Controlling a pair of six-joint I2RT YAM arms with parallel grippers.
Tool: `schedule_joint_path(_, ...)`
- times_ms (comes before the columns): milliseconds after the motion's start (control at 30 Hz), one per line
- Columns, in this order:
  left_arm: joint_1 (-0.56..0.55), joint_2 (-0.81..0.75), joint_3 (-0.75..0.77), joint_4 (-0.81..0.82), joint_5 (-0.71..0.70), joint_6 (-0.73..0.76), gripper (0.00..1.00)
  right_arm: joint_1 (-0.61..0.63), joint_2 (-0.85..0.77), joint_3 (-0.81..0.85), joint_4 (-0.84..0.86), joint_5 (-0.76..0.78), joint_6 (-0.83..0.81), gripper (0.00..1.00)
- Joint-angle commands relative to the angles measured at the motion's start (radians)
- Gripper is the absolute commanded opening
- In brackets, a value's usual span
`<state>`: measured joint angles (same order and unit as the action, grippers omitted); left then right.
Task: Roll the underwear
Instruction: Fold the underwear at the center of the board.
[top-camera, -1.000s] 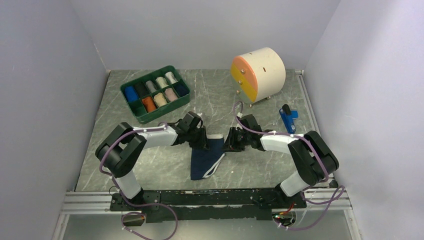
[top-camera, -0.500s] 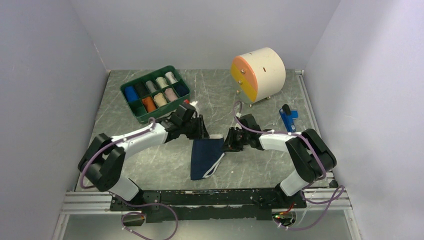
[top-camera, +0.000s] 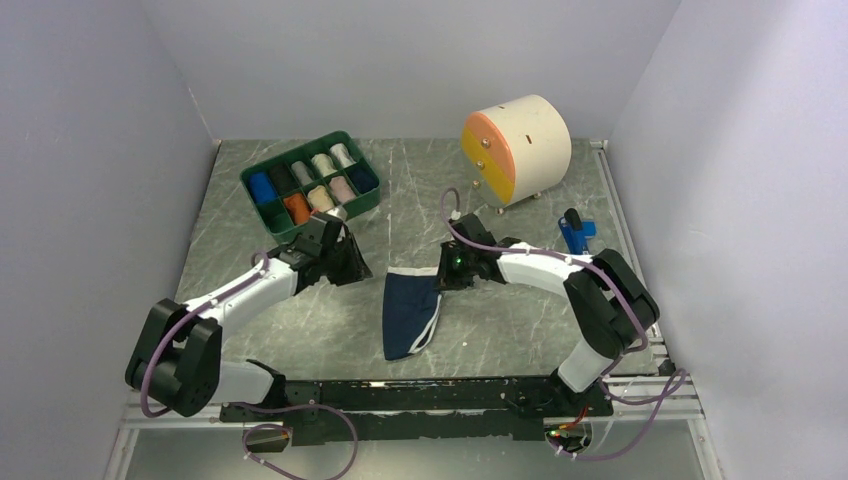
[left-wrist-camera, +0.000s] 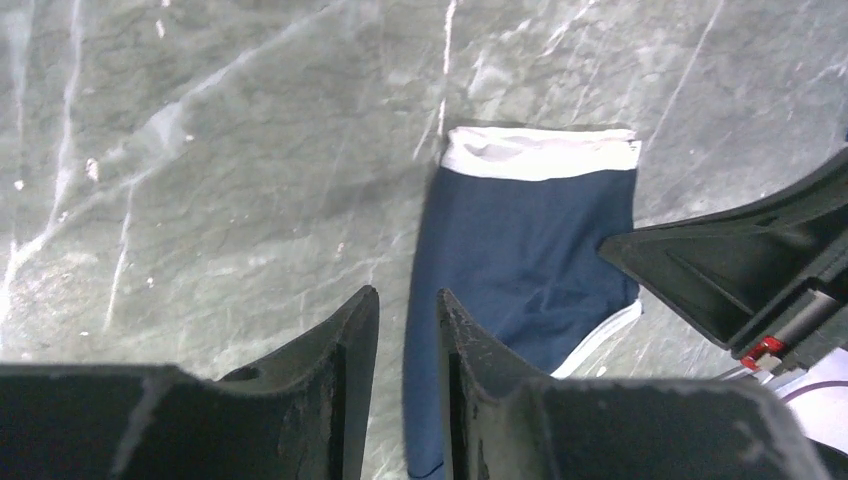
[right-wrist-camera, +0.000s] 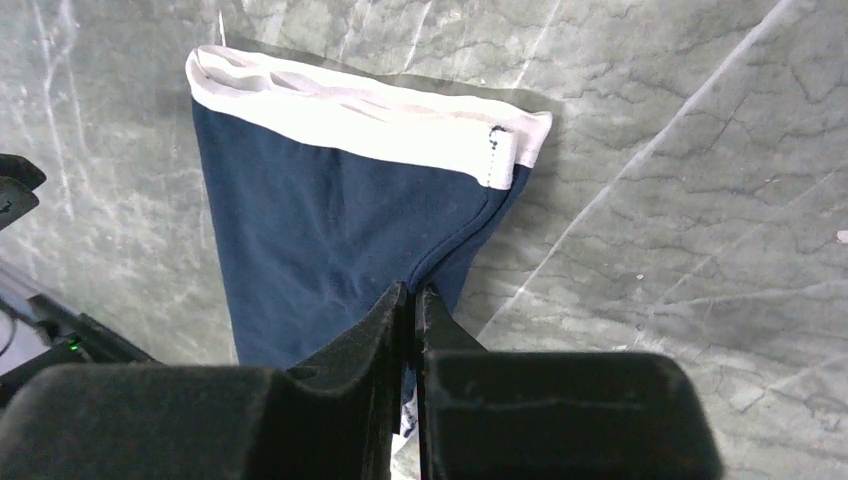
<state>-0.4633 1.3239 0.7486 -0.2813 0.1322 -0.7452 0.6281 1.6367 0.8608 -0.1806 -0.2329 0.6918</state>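
The navy blue underwear (top-camera: 408, 312) with white trim lies folded lengthwise mid-table, its white waistband at the far end. My right gripper (top-camera: 441, 274) is at its upper right edge. In the right wrist view the right gripper (right-wrist-camera: 412, 292) is shut on a puckered fold of the underwear (right-wrist-camera: 330, 220). My left gripper (top-camera: 354, 271) hangs to the left of the cloth, apart from it. In the left wrist view the left gripper (left-wrist-camera: 405, 305) stands open by a narrow gap with nothing gripped, and the underwear (left-wrist-camera: 530, 240) lies on the table beyond and below its fingers.
A green tray (top-camera: 262, 213) with several coloured cloth rolls stands at the back left, just behind the left arm. A cream drum-shaped drawer unit (top-camera: 525, 145) stands at the back right. A blue tool (top-camera: 575, 236) lies near the right wall. Grey walls enclose the table.
The left gripper has drawn back to the left, off the underwear. The right gripper has shut on the underwear's right edge and shifted left, and the cloth now lies narrower.
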Motion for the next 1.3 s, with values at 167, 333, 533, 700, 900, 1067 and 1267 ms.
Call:
schedule_joint_path(167,0.059,-0.029,-0.031,0.011,0.071,0.016,0.32,0.152,0.010,0.162,-0.218,0.334,-0.004,0.08)
schedule_joint_path(333,0.094,-0.031,-0.044,0.006,0.099,0.039,0.31,0.262,0.039,0.237,-0.298,0.479,0.042,0.08)
schedule_joint_path(533,0.136,-0.043,-0.061,-0.002,0.138,0.062,0.31,0.363,0.122,0.360,-0.385,0.586,0.087,0.08)
schedule_joint_path(700,0.162,-0.056,-0.079,0.010,0.170,0.060,0.31,0.385,0.161,0.404,-0.374,0.578,0.112,0.08)
schedule_joint_path(900,0.176,-0.059,-0.087,0.017,0.199,0.054,0.32,0.387,0.185,0.436,-0.329,0.535,0.117,0.09)
schedule_joint_path(1067,0.177,-0.053,-0.101,0.035,0.231,0.040,0.32,0.386,0.221,0.462,-0.306,0.499,0.117,0.09)
schedule_joint_path(1267,0.178,-0.053,-0.124,0.059,0.245,0.025,0.32,0.386,0.243,0.458,-0.264,0.449,0.115,0.10)
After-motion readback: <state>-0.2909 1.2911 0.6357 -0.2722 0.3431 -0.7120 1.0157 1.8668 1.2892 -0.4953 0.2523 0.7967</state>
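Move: The dark blue underwear lies flat and narrow, its middle about 6 cm to the left of the right hand and 6 cm back, 2 cm lower; the right fingers already pinch its right side. Its left edge, where the fold goes, is some 11 cm left and 3 cm back. The green box sits about 28 cm left and 26 cm ahead, at table height. From the left hand, the underwear's middle is roughly 8 cm right, 7 cm back and 6 cm below. The underwear's pinched right side is carried over its own middle towards the left edge: the right hand keeps its hold, lifts about 2 cm and swings some 9 cm left, easing slightly back, while the wrist turns some 20 degrees so the fingers lean less to the left. The empty left hand, part-open, drifts about 3 cm farther left, away from the cloth, sinking a little. ##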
